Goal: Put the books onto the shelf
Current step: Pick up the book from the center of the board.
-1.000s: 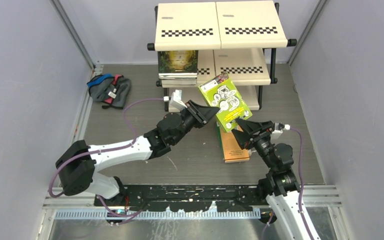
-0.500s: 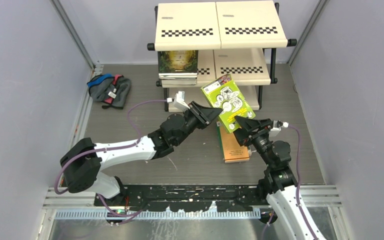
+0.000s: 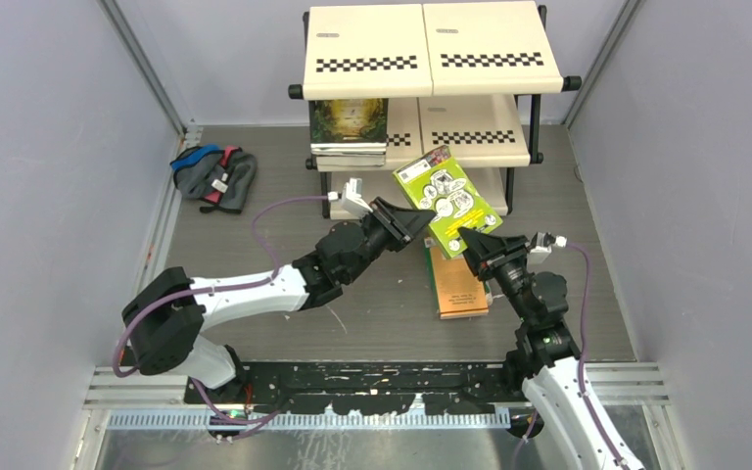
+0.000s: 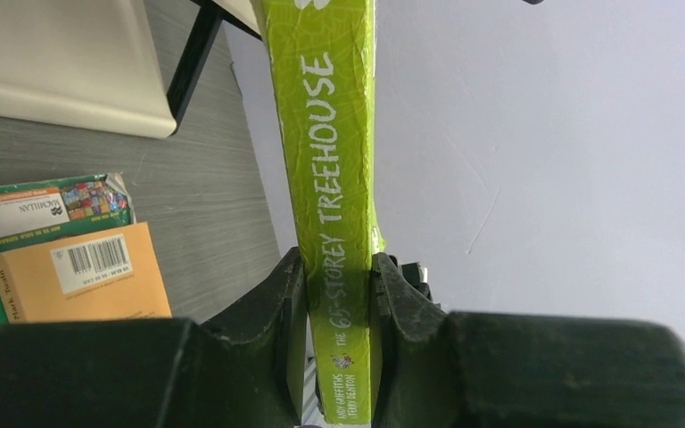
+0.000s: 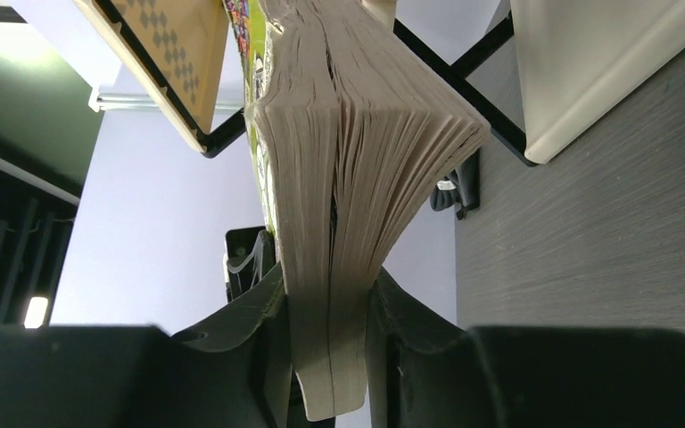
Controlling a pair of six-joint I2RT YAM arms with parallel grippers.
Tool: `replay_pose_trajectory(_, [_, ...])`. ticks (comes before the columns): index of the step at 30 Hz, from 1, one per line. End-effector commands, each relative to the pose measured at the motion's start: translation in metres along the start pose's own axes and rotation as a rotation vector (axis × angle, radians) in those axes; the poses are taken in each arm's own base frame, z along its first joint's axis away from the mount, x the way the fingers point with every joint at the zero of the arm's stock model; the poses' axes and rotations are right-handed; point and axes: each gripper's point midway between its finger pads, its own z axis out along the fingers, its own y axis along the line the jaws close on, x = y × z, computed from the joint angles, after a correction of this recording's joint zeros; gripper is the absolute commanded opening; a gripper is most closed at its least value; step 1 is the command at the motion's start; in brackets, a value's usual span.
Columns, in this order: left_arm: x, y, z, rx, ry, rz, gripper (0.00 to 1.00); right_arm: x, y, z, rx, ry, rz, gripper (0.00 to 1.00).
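Observation:
A lime green book (image 3: 447,201) hangs tilted in the air in front of the shelf (image 3: 431,59). My left gripper (image 3: 419,223) is shut on its spine (image 4: 332,160), the fingers (image 4: 290,303) pressing both covers. From the other side my right gripper (image 3: 468,238) is shut on its page edge (image 5: 357,134), and the pages bulge between the jaws. A dark green-gold book (image 3: 349,122) lies on top of a stack on the shelf's middle tier, at the left. An orange book (image 3: 457,284) lies flat on a green book on the table below the held book.
A grey-blue cloth bundle (image 3: 213,176) lies at the far left near the wall. The shelf's black frame legs (image 3: 509,191) stand just behind the held book. Grey walls close in both sides.
My right gripper has closed on the lime green book's page edge; it was open around it before. My left arm and the book have shifted slightly to the right.

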Motion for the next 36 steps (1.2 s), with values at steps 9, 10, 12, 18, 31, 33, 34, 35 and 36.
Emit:
replay_pose_trajectory(9, [-0.015,-0.062,-0.007,0.171,-0.006,0.031,0.04,0.003,0.023,0.003,-0.095,0.011,-0.044,0.01])
replay_pose_trajectory(10, [-0.017,-0.064,-0.008,0.172,-0.008,0.040,0.08,0.003,0.027,0.003,-0.107,0.011,-0.044,0.01])
replay_pose_trajectory(12, [-0.018,-0.064,-0.009,0.168,-0.007,0.059,0.15,0.001,0.035,0.001,-0.134,0.001,-0.051,0.01])
replay_pose_trajectory(18, [-0.023,-0.064,-0.014,0.146,-0.009,0.129,0.34,-0.005,0.063,-0.001,-0.210,-0.042,-0.098,0.01])
replay_pose_trajectory(31, [-0.039,-0.043,-0.023,0.060,-0.037,0.241,0.55,-0.019,0.110,0.001,-0.330,-0.130,-0.118,0.01])
replay_pose_trajectory(33, [-0.041,-0.041,-0.025,0.051,-0.041,0.254,0.55,-0.022,0.116,0.002,-0.348,-0.145,-0.119,0.01])
replay_pose_trajectory(34, [-0.043,-0.040,-0.026,0.048,-0.046,0.261,0.55,-0.023,0.119,0.002,-0.353,-0.153,-0.121,0.01])
replay_pose_trajectory(35, [-0.044,-0.039,-0.028,0.043,-0.047,0.268,0.55,-0.025,0.122,0.003,-0.359,-0.164,-0.126,0.01])
replay_pose_trajectory(36, [-0.046,-0.040,-0.030,0.045,-0.051,0.274,0.55,-0.027,0.125,0.004,-0.365,-0.175,-0.130,0.01])
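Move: Both hands hold the green book nearly flat, the left on its spine and the right on its lower page edge. The book's middle lies about 3 cm ahead and 4 cm right of the left hand, and from the right hand some 6 cm ahead and 3 cm left, at grip height. The orange book lies almost straight under the right hand, 1 cm left and roughly 22 cm down; the shelf's lowest front edge is about 15 cm ahead of that hand, 10 cm left, 20 cm down. The left hand lets go of the green book's spine: after nearly half a second of hardly moving, its fingers spread well apart while it backs off up and to its left, about 2.5 cm each way, tipping and rolling some 10 degrees. The right hand keeps its pinch on the lower page edge and takes over the book, first lifting it and then easing it forward towards the shelf, roughly 3.5 cm in all, with a slight swing clockwise. ##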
